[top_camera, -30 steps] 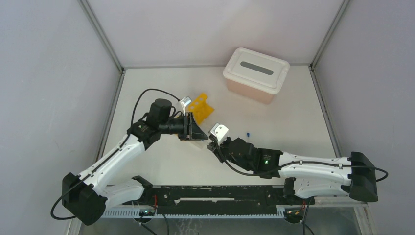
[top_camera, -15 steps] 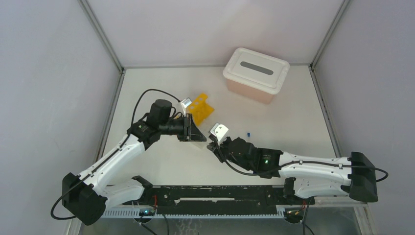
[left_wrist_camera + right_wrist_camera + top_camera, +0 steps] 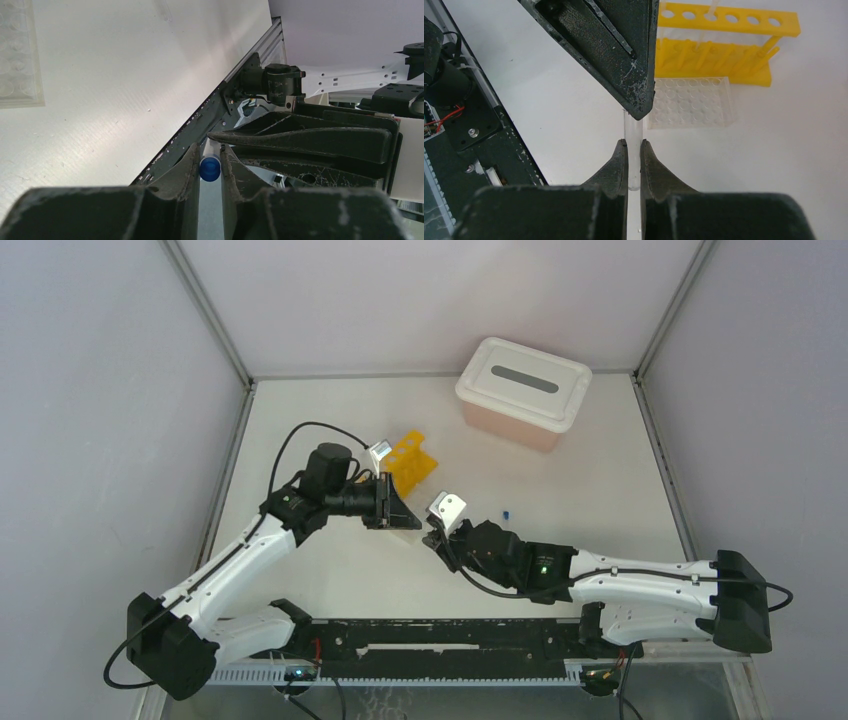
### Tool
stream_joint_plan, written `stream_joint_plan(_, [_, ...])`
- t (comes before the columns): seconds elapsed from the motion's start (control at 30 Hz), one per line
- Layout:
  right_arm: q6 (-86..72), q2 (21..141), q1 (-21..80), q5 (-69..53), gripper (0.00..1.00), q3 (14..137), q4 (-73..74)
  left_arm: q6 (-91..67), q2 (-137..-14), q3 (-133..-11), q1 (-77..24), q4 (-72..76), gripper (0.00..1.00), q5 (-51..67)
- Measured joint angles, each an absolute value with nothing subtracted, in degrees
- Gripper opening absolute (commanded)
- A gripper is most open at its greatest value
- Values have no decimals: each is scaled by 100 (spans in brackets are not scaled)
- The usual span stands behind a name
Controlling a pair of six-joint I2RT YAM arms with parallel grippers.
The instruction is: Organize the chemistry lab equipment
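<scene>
A tiny clear tube [image 3: 632, 131] with a blue cap [image 3: 210, 168] hangs in the air between both grippers, above the table's middle. My left gripper [image 3: 207, 150] is shut on the capped end. The right gripper [image 3: 633, 145] is shut on the clear lower end. From above, the left gripper [image 3: 405, 518] and the right gripper [image 3: 432, 537] meet tip to tip. The yellow tube rack [image 3: 413, 462] stands just behind them, and a small clear grid rack [image 3: 689, 102] lies in front of the yellow tube rack [image 3: 724, 45]. A second blue-capped tube [image 3: 507, 512] lies on the table to the right.
A large pink tub [image 3: 523, 392] with a white slotted lid sits at the back right. The clear grid rack [image 3: 17, 55] shows at the left edge of the left wrist view. Grey walls close in the table on both sides.
The left gripper's jaws have narrowed onto the tube's blue cap. The right gripper has kept its grip, and neither arm has shifted noticeably.
</scene>
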State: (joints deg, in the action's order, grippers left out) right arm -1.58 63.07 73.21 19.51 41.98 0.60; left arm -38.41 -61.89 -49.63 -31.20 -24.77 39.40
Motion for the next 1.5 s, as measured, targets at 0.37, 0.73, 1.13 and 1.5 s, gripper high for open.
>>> stream_joint_plan(0.37, [-134, 6331, 7310, 1911, 33, 4198, 51, -3817, -6173, -4963, -3120, -2512, 15, 3857])
stream_joint_plan(0.73, [-128, 6355, 7273, 1890, 41, 4206, 47, -3739, -6084, -4963, -3109, -2648, 13, 3339])
stream_joint_plan(1.13, [-220, 6292, 7273, 2045, 45, 4206, 64, -3494, -5988, -5253, -3179, -3124, 12, 2141])
stream_joint_plan(1.5, [-552, 6156, 7094, 2877, 47, 4174, 91, -3122, -6445, -5927, -4095, -3409, 10, 257])
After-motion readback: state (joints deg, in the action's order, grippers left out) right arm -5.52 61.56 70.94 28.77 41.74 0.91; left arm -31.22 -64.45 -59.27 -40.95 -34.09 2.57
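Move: My left and right fingers both already pinch the blue-capped tube, left at the cap end, right near its bottom. From my left hand the yellow rack stands about 17 cm ahead and 5 cm left, some 15 cm lower; the clear well plate lies 13 cm ahead, 2 cm left. From my right hand the second blue-capped tube lies roughly 11 cm ahead, 16 cm right and 18 cm below; the well plate is 15 cm ahead, 5 cm left. I open my right fingers and let go of the tube's bottom end, while my left keeps its pinch on the cap end. Then my left hand carries the tube about 5 cm forward and a little left, towards the rack, swinging its fingers some 30 degrees to point more forward and steeper down. Late on, my right hand draws off forward and right about 4 cm, towards the second tube, turning slightly clockwise, fingers open. ##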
